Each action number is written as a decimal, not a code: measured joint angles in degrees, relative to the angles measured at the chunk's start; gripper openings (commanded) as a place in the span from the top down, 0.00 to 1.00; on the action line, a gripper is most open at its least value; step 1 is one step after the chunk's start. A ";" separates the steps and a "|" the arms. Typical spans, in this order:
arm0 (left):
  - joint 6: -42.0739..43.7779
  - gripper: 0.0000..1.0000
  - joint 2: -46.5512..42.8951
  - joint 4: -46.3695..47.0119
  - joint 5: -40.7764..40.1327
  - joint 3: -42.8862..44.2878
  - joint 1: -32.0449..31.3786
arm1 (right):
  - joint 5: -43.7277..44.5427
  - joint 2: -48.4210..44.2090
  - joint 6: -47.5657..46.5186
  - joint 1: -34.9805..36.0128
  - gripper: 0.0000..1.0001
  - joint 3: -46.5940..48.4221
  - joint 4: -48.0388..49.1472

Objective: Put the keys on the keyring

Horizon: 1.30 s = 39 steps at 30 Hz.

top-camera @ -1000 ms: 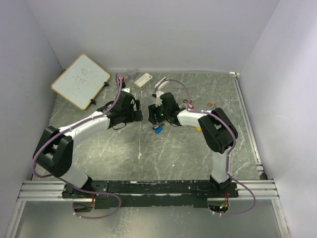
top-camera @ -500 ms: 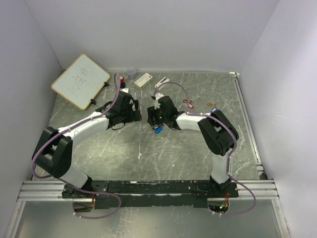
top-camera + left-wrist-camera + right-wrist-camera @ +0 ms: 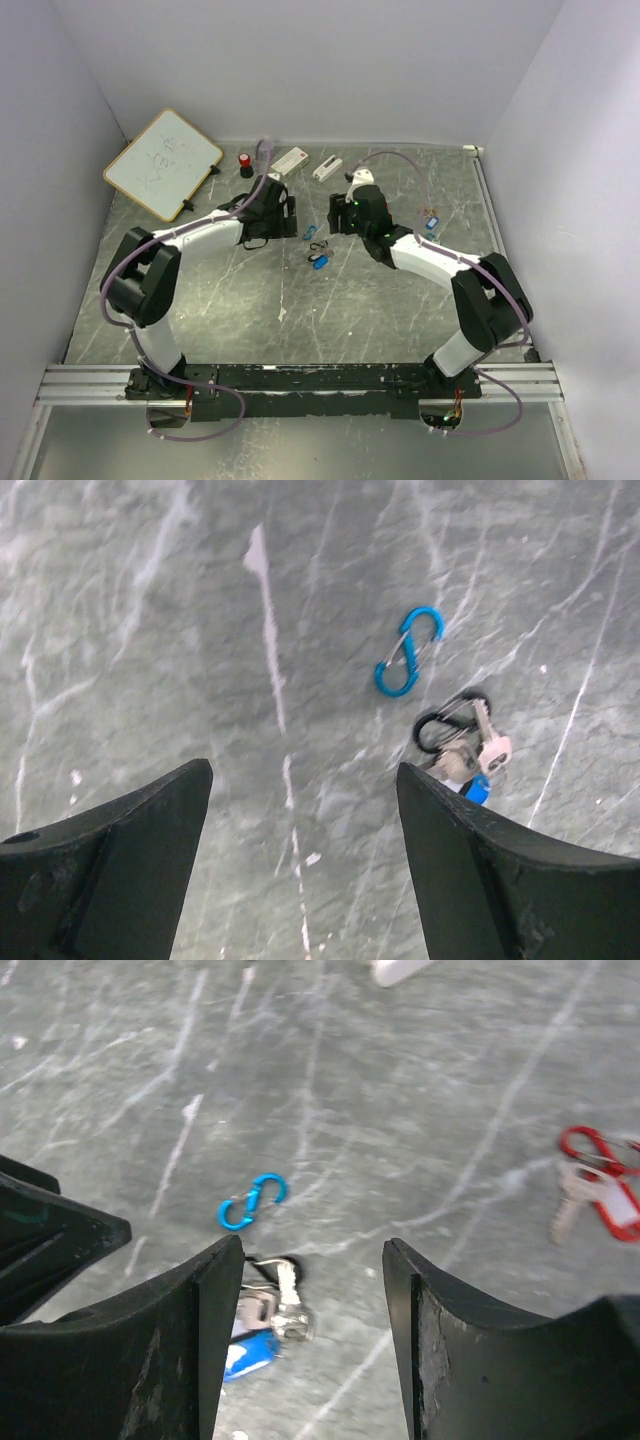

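A blue S-shaped carabiner keyring (image 3: 408, 650) (image 3: 252, 1202) (image 3: 312, 230) lies flat on the grey table. Just beside it lies a black carabiner (image 3: 450, 720) with a metal key and a blue key tag (image 3: 250, 1352) (image 3: 319, 261) hooked on. My left gripper (image 3: 305, 770) (image 3: 292, 217) hovers open to their left, nothing between its fingers. From the right, my right gripper (image 3: 312, 1245) (image 3: 338, 218) faces them, also open and empty. A red carabiner with a key and a red tag (image 3: 600, 1190) lies further right in the right wrist view.
A whiteboard (image 3: 163, 163) leans at the back left. A red-capped black cylinder (image 3: 245, 160) and two white blocks (image 3: 290, 160) (image 3: 327, 167) stand along the back wall. A small orange ring with a blue tag (image 3: 430, 218) lies right of the right arm. White walls enclose three sides.
Both arms have swung, and the right gripper has drawn back to the right. The blue carabiner and the black carabiner with its keys now lie uncovered between the two grippers.
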 measured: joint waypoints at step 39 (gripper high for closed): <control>17.68 0.20 17.68 5.40 -4.87 12.90 -7.43 | -0.39 -11.34 1.70 -9.46 0.44 -10.29 -3.21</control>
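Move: The small blue carabiner that the open left hand goes for lies about 5 cm ahead of it, 8 cm to its right and some 7 cm lower. The black carabiner with keys is at about the same depth, roughly 2 cm ahead and 10 cm right of that hand; the blue key tag lies about 2 cm back and 10 cm right. From the right hand, the blue carabiner is some 4 cm ahead, 8 cm left and 12 cm below. Rightwards and slightly forward, then sinking in two stages, the left hand travels about 7 cm right and 4.5 cm down to bring its open fingers over the blue carabiner, turning some 15 degrees clockwise and rolling its left side up about as much. The empty right hand swings about 9 cm right, away from the carabiner, easing back a little, then holds still, half open. ##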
